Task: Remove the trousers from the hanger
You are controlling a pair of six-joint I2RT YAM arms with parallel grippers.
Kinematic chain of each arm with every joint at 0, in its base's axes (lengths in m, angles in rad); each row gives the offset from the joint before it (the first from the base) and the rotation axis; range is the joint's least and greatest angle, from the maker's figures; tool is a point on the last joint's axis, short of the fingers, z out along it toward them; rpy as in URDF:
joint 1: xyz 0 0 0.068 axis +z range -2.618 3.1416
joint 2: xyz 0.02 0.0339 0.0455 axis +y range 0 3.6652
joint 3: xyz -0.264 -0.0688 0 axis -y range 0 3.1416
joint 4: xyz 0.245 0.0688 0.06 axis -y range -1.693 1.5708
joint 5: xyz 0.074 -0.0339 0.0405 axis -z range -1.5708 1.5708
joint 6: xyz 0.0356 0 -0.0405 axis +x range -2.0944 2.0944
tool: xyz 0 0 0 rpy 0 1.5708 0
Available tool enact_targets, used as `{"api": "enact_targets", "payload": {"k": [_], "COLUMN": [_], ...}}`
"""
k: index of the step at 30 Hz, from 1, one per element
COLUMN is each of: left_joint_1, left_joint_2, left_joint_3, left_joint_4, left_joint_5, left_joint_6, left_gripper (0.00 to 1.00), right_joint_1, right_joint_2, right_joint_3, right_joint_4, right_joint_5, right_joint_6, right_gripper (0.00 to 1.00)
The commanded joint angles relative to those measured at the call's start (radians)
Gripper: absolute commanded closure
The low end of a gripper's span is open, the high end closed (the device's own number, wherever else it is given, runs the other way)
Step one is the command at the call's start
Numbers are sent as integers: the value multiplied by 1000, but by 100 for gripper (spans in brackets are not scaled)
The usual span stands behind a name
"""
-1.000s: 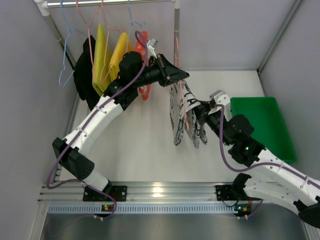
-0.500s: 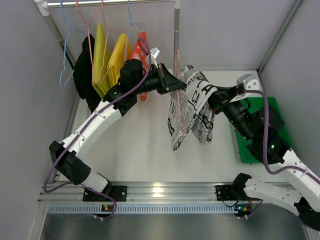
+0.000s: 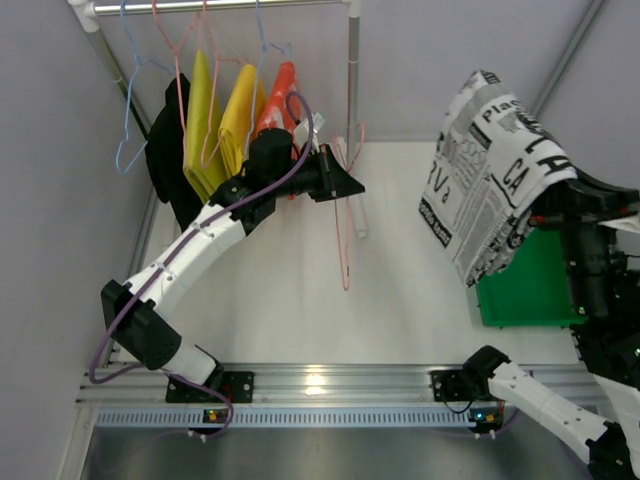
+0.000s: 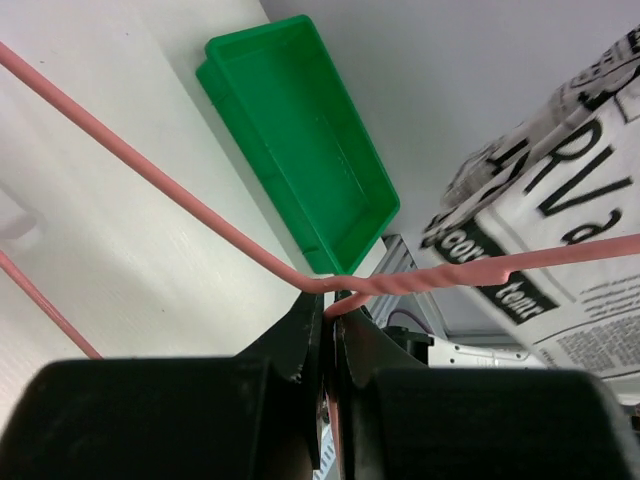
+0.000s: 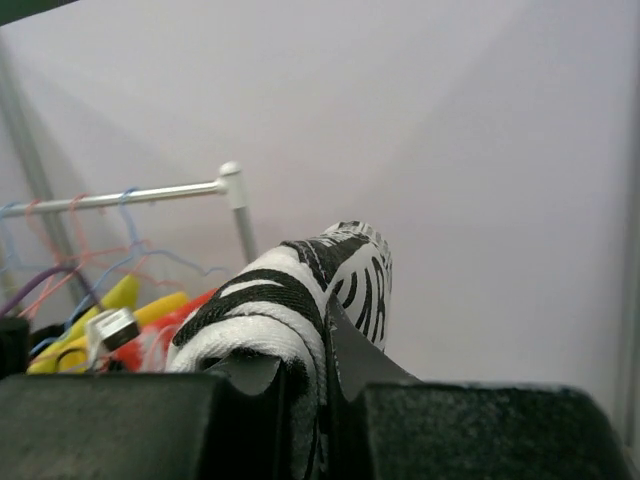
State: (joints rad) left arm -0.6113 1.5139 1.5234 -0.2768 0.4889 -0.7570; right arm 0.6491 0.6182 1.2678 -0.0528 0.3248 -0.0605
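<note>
The trousers (image 3: 495,165), white with black letters, hang in the air at the right, clear of the hanger. My right gripper (image 5: 325,360) is shut on a fold of the trousers (image 5: 290,290); in the top view its fingertips are hidden under the cloth. The pink wire hanger (image 3: 345,235) hangs bare in mid-table. My left gripper (image 3: 352,185) is shut on it just below the twisted neck. In the left wrist view the hanger (image 4: 200,215) runs across above my left gripper (image 4: 328,320), with the trousers (image 4: 570,230) beyond it at the right.
A green tray (image 3: 530,290) lies at the right, below the trousers. The rail (image 3: 220,6) at the back carries yellow garments (image 3: 205,110), a red-orange garment (image 3: 280,90), a black garment (image 3: 165,150) and light blue hangers (image 3: 125,140). The rail's upright post (image 3: 353,80) stands just behind my left gripper.
My right gripper has pulled the trousers off the hanger, up and to the right. The hanger is left bare in my left gripper, which has moved down a little.
</note>
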Motion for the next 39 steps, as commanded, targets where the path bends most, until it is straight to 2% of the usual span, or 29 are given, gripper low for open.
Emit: {"api": "enact_targets", "payload": {"k": [1,4,7,10,12,15,18,23,33,37,39], "left_joint_1": [-2,-1,-2,-2,-1,5,16,33,59,59,59], "left_joint_2": [-31,-35,-41,-46,-55,-67,-70,-96,-109,-92,-77], "left_joint_3": [3,7,12,9,11,8,4,-15,-62,-46,-32], "left_joint_4": [13,10,11,8,8,7,13,44,88,100,96], "left_joint_5": [-10,-10,-7,-6,-3,5,20,45,69,79,88], "left_joint_6": [53,64,64,70,76,50,18,-13,-47,-82,-91], "left_gripper": [100,100,100,100,100,100,100,100,100,100,100], "right_joint_1": [-74,-121,-160,-189,-200,-203,-212,-242,-348,-370,-396], "right_joint_2": [-50,-77,-103,-101,-97,-89,-68,-74,-114,-62,-17], "right_joint_3": [50,18,-43,-99,-149,-250,-322,-449,-361,-430,-461], "right_joint_4": [55,1,10,25,114,136,88,134,137,221,231], "right_joint_5": [146,328,419,581,657,735,775,836,856,852,826], "right_joint_6": [-59,-134,-240,-347,-445,-544,-562,-599,-633,-749,-757], "right_gripper": [100,100,100,100,100,100,100,100,100,100,100]}}
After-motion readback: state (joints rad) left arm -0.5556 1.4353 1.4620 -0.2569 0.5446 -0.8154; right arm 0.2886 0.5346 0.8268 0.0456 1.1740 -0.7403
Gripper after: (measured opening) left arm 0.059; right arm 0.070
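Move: The trousers are already off the hanger and in the right fingers. From the right hand the green basket lies about 18 cm ahead, 15 cm to its right and 50 cm below; the empty hanger in the left grip is some 28 cm to its left, 11 cm ahead and 28 cm lower. From the left hand the basket is roughly 43 cm right, 5 cm ahead and 31 cm down. Right hand carries trousers 19 cm right, sinks then rises slightly above basket's near side, turning 75 degrees clockwise. ##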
